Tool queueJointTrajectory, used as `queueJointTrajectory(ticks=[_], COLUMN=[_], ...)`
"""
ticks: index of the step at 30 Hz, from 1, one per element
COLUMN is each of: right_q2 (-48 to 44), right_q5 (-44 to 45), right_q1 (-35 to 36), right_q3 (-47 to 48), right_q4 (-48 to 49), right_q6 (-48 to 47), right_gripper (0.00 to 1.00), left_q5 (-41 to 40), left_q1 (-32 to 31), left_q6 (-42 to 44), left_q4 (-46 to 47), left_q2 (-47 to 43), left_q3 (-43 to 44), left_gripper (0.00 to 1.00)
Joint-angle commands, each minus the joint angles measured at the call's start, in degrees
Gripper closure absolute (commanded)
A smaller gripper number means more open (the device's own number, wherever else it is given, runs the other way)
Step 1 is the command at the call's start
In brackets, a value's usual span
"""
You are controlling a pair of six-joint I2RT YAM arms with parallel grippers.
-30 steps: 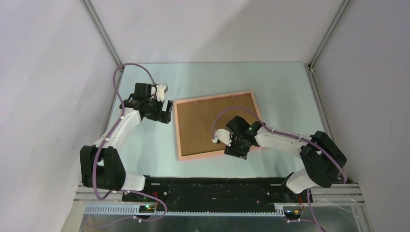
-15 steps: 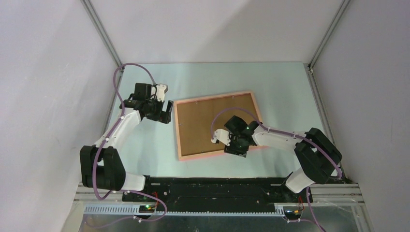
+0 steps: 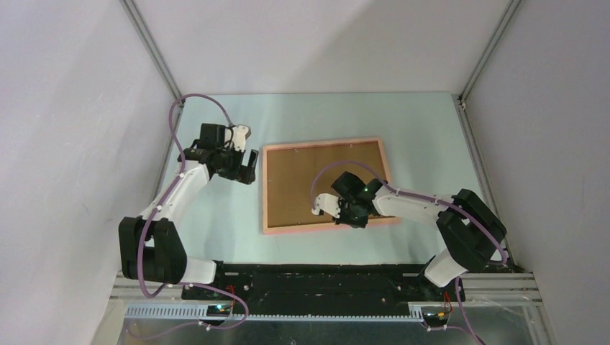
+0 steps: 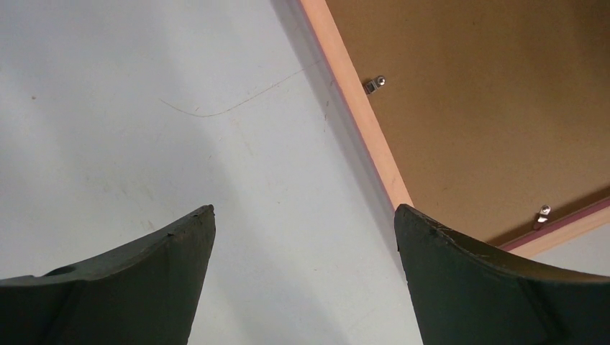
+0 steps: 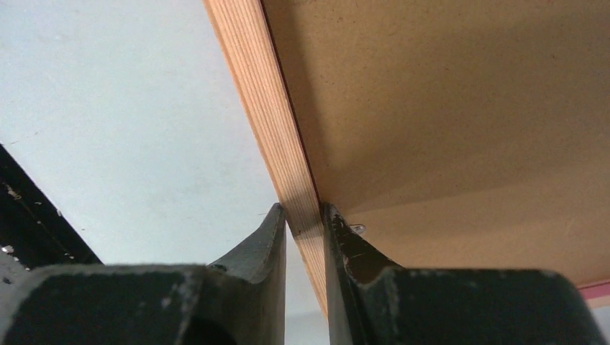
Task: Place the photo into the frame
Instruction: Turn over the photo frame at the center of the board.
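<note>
The salmon-pink frame (image 3: 270, 188) lies face down mid-table, with the brown backing board (image 3: 302, 180) filling it. The photo is hidden. My right gripper (image 3: 351, 218) is shut on the frame's near rail; in the right wrist view the fingers (image 5: 262, 248) pinch the wooden rail (image 5: 266, 108) from both sides. My left gripper (image 3: 248, 167) is open and empty just left of the frame's far left corner. In the left wrist view the frame's rail (image 4: 360, 115) runs past the right fingertip (image 4: 446, 251), with bare table between the fingers.
Small metal retaining clips (image 4: 372, 84) sit along the inner edge of the frame. White enclosure walls surround the pale table (image 3: 216, 215). The black base rail (image 3: 316, 277) runs along the near edge.
The frame has turned clockwise and now lies nearly square to the table. My right gripper has shifted slightly left along the near rail. The left arm has not moved.
</note>
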Motion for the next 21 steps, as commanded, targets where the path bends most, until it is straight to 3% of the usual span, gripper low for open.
queueJointTrajectory(ticks=[1,11,21], right_q2=[-0.66,-1.86,0.26], right_q5=[-1.65,-7.73,-15.91], right_q1=[-0.17,-2.64,-7.21], right_q3=[2.9,9.45,21.79], right_q4=[-3.03,-7.63,-16.05], right_q6=[2.71,4.76,7.69], right_gripper=[0.99,1.0,1.0], left_q5=[4.04,7.79,-10.33], left_q1=[0.32,-3.35,-29.66], left_q6=[3.13,13.1,20.14], left_q4=[1.1,4.09,4.07], left_q2=[-4.09,-19.98,-26.17], left_q3=[-0.75,-6.73,-8.8], left_gripper=[0.02,0.02,0.02])
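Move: My right hand already grips the photo frame's near rail, about 13 cm left of the near-right corner; the far rail lies about 28 cm ahead, at the same height. The near-left corner, which my open left hand goes for, lies roughly 14 cm back, 4 cm right and 10 cm below my left hand. The left rail's middle is about level with my left hand, 4 cm right and 10 cm below. I keep the near rail pinched in my right hand and, after a barely perceptible draw back, lift it about 6 cm, carrying it slightly left and tilting the wrist about 10 degrees. Meanwhile my open left hand swings right, up and back, some 13 cm in all, crossing over the left rail towards the near-left corner, turning about 30 degrees clockwise and tipping its fingers forward and up; it touches nothing yet. ##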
